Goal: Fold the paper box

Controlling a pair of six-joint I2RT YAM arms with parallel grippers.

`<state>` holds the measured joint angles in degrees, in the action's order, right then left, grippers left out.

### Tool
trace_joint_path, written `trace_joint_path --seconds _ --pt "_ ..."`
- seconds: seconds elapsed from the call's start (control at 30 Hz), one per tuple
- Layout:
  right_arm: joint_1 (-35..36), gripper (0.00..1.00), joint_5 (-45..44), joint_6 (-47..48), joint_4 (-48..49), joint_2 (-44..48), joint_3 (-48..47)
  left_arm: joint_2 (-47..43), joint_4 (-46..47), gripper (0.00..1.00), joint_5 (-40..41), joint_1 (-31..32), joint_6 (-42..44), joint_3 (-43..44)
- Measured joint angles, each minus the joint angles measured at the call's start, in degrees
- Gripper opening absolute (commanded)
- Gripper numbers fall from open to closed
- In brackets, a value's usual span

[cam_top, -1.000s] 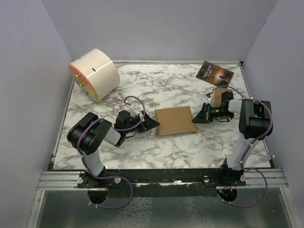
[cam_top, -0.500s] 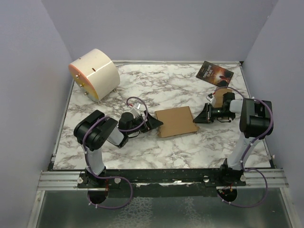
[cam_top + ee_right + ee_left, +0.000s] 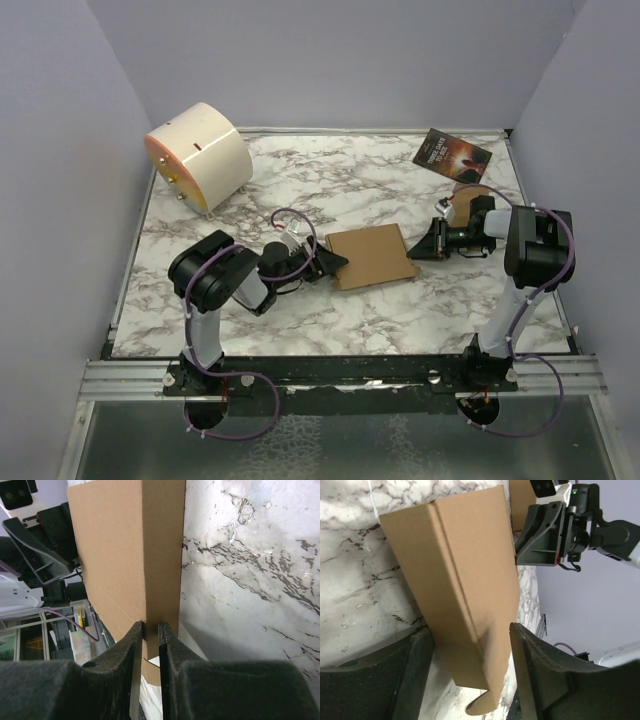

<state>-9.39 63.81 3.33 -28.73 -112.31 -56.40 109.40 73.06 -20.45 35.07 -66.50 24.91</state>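
Observation:
The paper box [image 3: 370, 256] lies folded into a flat brown rectangle in the middle of the marble table [image 3: 400, 310]. My left gripper [image 3: 335, 264] is at its left end and stands open. In the left wrist view the paper box [image 3: 465, 570] has its near end between the wide-set fingers [image 3: 535, 670] of the left gripper [image 3: 470, 632], with a thin gap on the right side. My right gripper [image 3: 416, 250] is at the box's right edge. In the right wrist view the right gripper [image 3: 150, 627] is shut against a thin upright wall of the paper box [image 3: 125, 545].
A cream drum [image 3: 200, 155] lies on its side at the back left. At the back right lies a dark printed booklet [image 3: 452, 155]. A smaller brown cardboard box [image 3: 463, 206] sits just behind the right gripper, near the table's right edge.
My left gripper has moved right, up to the box's left end, and its fingers have narrowed a little. The box has turned slightly. The right gripper has stayed shut.

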Motion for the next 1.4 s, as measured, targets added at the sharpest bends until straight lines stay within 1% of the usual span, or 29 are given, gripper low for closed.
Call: trace_joint_path --seconds 0.13,0.17,0.23,0.3,0.4,0.47,0.57,0.63,0.7,0.87,0.9,0.97,1.07,1.1,1.23,1.3,1.4 --pt "-0.07 0.18 0.15 0.00 -0.02 -0.09 -0.02 1.90 1.03 0.57 1.31 1.22 -1.99 0.07" --pt "-0.07 0.18 0.17 0.02 -0.02 -0.09 -0.02 2.10 1.09 0.55 1.75 1.44 -2.43 0.07" --pt "-0.07 0.19 0.24 0.09 -0.04 -0.09 -0.02 2.12 1.18 0.46 2.47 1.84 -3.10 0.07" --pt "-0.11 0.21 0.46 0.44 -0.04 -0.09 -0.02 2.12 1.22 0.44 3.15 2.21 -3.48 0.07" --pt "-0.22 0.27 0.83 1.60 -0.15 -0.09 -0.04 1.75 1.20 0.37 4.13 2.47 -4.00 0.04" --pt "-0.31 0.34 1.44 2.84 -0.37 -0.02 -0.07 0.98 0.98 0.36 4.70 2.56 -4.37 -0.02" --pt "-0.35 0.44 1.44 5.31 -1.11 0.61 -0.09 -0.90 0.74 0.30 5.31 2.58 -4.55 -0.44" --pt "-0.37 0.49 1.42 6.93 -1.57 1.38 -0.11 -2.05 0.63 0.29 5.62 2.56 -4.70 -0.83" --pt "-0.50 0.55 1.44 8.70 -2.51 3.23 -0.20 -2.99 0.24 0.28 5.81 2.56 -4.98 -1.16" --pt "-1.81 0.62 1.97 14.21 -5.44 10.16 -1.38 -6.27 -2.36 0.21 5.99 2.56 -6.19 -1.79" --pt "-2.03 0.65 2.27 15.63 -6.21 11.45 -1.75 -7.34 -3.43 0.21 5.97 2.49 -6.69 -1.79" --pt "-2.36 0.75 3.37 19.52 -8.26 15.30 -2.56 -9.53 -5.64 0.18 5.97 2.38 -7.54 -1.79" --pt "-2.51 0.94 5.22 25.55 -11.21 21.33 -3.52 -14.01 -10.86 0.16 5.97 2.16 -8.63 -1.36" --pt "-2.47 0.99 5.90 27.89 -12.11 23.74 -3.80 -15.52 -13.03 0.17 6.01 2.12 -8.87 -0.83" --pt "-0.28 1.00 7.23 40.02 -15.26 33.22 -4.42 -21.68 -26.51 0.12 7.26 2.01 -9.64 4.66" --pt "2.27 1.00 7.39 47.63 -16.46 38.16 -4.28 -23.89 -32.76 0.11 8.46 2.01 -9.90 7.78" --pt "6.60 1.00 7.41 54.84 -15.80 44.35 -2.73 -26.82 -44.65 0.09 10.84 1.90 -10.80 13.29"
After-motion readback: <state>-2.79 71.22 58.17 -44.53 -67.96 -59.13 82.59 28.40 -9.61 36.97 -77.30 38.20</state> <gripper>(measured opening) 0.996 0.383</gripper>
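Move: The closed paper box has its middle about 7 cm to the right of the left hand, 2 cm ahead and barely below it; the open left fingers already straddle its left side. From the right hand, at the box's right edge, that middle lies roughly 9 cm left and 1 cm ahead, about level. The brown block lies some 13 cm to the right hand's right and 12 cm ahead, and the dark leaflet about 26 cm ahead and 10 cm right. The left fingers close on the left side of the box, pinching it through its thickness, one above the lid and one underneath, after a 1 cm dip; the left hand then lifts about 11 cm, edging forward late. The right fingers open wide and come off the right edge, and that hand rises some 20 cm, drawing back a little at the end as its wrist rolls about 80 degrees. ##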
